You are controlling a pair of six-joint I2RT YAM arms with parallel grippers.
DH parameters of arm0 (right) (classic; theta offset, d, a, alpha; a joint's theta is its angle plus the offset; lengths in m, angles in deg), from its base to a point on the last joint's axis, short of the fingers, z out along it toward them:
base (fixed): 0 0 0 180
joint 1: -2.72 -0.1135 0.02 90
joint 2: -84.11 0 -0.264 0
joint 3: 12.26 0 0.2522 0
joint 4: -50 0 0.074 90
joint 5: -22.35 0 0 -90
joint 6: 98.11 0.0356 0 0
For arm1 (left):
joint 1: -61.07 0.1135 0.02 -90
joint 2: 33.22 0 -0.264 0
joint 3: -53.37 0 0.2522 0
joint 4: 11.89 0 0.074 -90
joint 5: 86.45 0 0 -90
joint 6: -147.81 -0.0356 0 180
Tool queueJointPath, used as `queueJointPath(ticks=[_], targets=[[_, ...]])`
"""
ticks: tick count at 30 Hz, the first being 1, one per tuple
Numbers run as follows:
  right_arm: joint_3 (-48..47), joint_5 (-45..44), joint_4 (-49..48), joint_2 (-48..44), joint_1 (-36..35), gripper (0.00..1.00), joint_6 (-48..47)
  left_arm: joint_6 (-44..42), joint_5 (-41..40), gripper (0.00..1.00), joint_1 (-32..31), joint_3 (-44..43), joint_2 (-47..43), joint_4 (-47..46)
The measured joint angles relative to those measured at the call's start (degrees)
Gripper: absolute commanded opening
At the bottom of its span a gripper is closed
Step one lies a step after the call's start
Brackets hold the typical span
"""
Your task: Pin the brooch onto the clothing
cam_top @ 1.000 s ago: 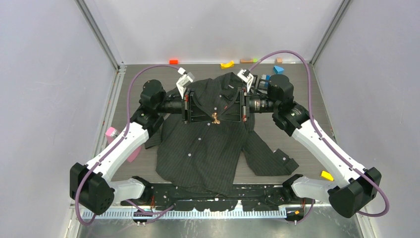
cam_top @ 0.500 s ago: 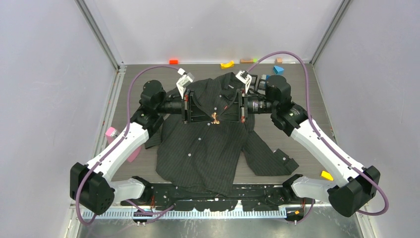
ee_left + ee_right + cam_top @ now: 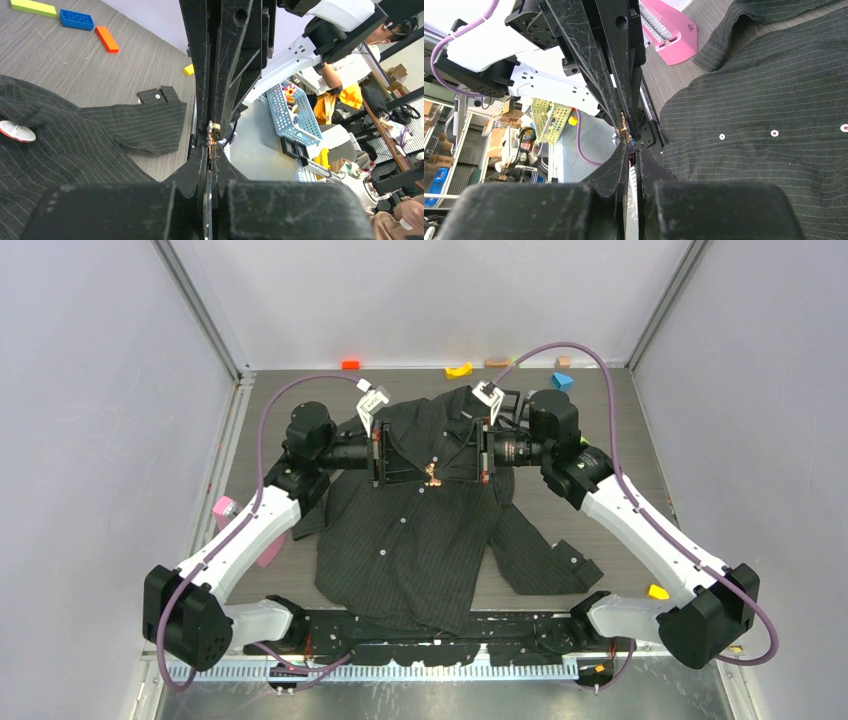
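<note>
The clothing [image 3: 420,540], a dark pinstriped shirt, lies flat in the middle of the table and also shows in both wrist views [image 3: 60,145] [image 3: 764,100]. Above its chest hangs the small gold brooch [image 3: 434,477]. My left gripper [image 3: 426,473] comes in from the left and is shut on the brooch [image 3: 214,131]. My right gripper [image 3: 443,473] faces it tip to tip from the right. Its jaws stand almost together, pinched on the brooch [image 3: 624,132] from the other side. Both pairs of fingers hide part of the brooch.
Coloured blocks lie along the back edge: red [image 3: 350,364], yellow [image 3: 459,370] and blue [image 3: 562,381]. Another yellow block [image 3: 657,592] sits near the right arm's base. A pink object [image 3: 222,508] lies beside the left arm.
My right arm has shifted left toward the left gripper, and its jaws have closed in around the brooch. The left gripper has kept its hold and its place.
</note>
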Motion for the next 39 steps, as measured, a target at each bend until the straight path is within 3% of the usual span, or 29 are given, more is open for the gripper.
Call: queueJointPath(ticks=[8,16,20,27,36,39], targets=[[-0.09,-2.45,0.76,1.03,-0.42,0.26,-0.09,-2.93,-3.23,0.0,0.02,-0.98,0.98,5.66],[0.04,-6.21,1.22,-1.44,-0.7,0.56,-0.28,-4.52,-5.31,0.0,0.13,-2.21,1.77,9.79],[0.02,-8.96,3.04,-5.09,-0.7,0.64,-1.64,-4.35,-6.01,0.0,0.39,-2.21,2.21,10.16],[-0.72,-16.96,6.4,-11.72,-0.7,0.69,-4.28,-2.8,-7.76,0.0,1.42,-2.21,3.76,10.4],[1.46,-45.97,15.98,-12.04,-0.15,0.74,-4.46,-0.5,-12.39,0.0,5.2,-2.12,4.24,10.56],[5.38,-50.77,17.05,-10.38,1.4,0.74,-3.58,-1.33,-14.73,0.0,5.75,-2.08,4.24,11.28]])
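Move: My left hand holds the brooch's near side while my right fingertips pinch its other edge, about 25 cm above the clothing. The red pocket tag on its chest lies some 17 cm ahead of my left hand and 5 cm right, 24 cm below. From my right hand the tag is about 17 cm ahead and 4 cm right; the white badge, 13 cm ahead and 5 cm right; the collar, 29 cm ahead and 6 cm right, all some 24 cm down. I open my right fingers wide and free them from the brooch, lifting and drawing right; then I swing that hand right, forward and steeply down towards the chest, about 12 cm to the right overall, turning it clockwise some 50 degrees and tipping the fingers down. My left hand keeps its pinch and carries the brooch about 8 cm forward and 4 cm down towards the pocket tag, turning counter-clockwise. ##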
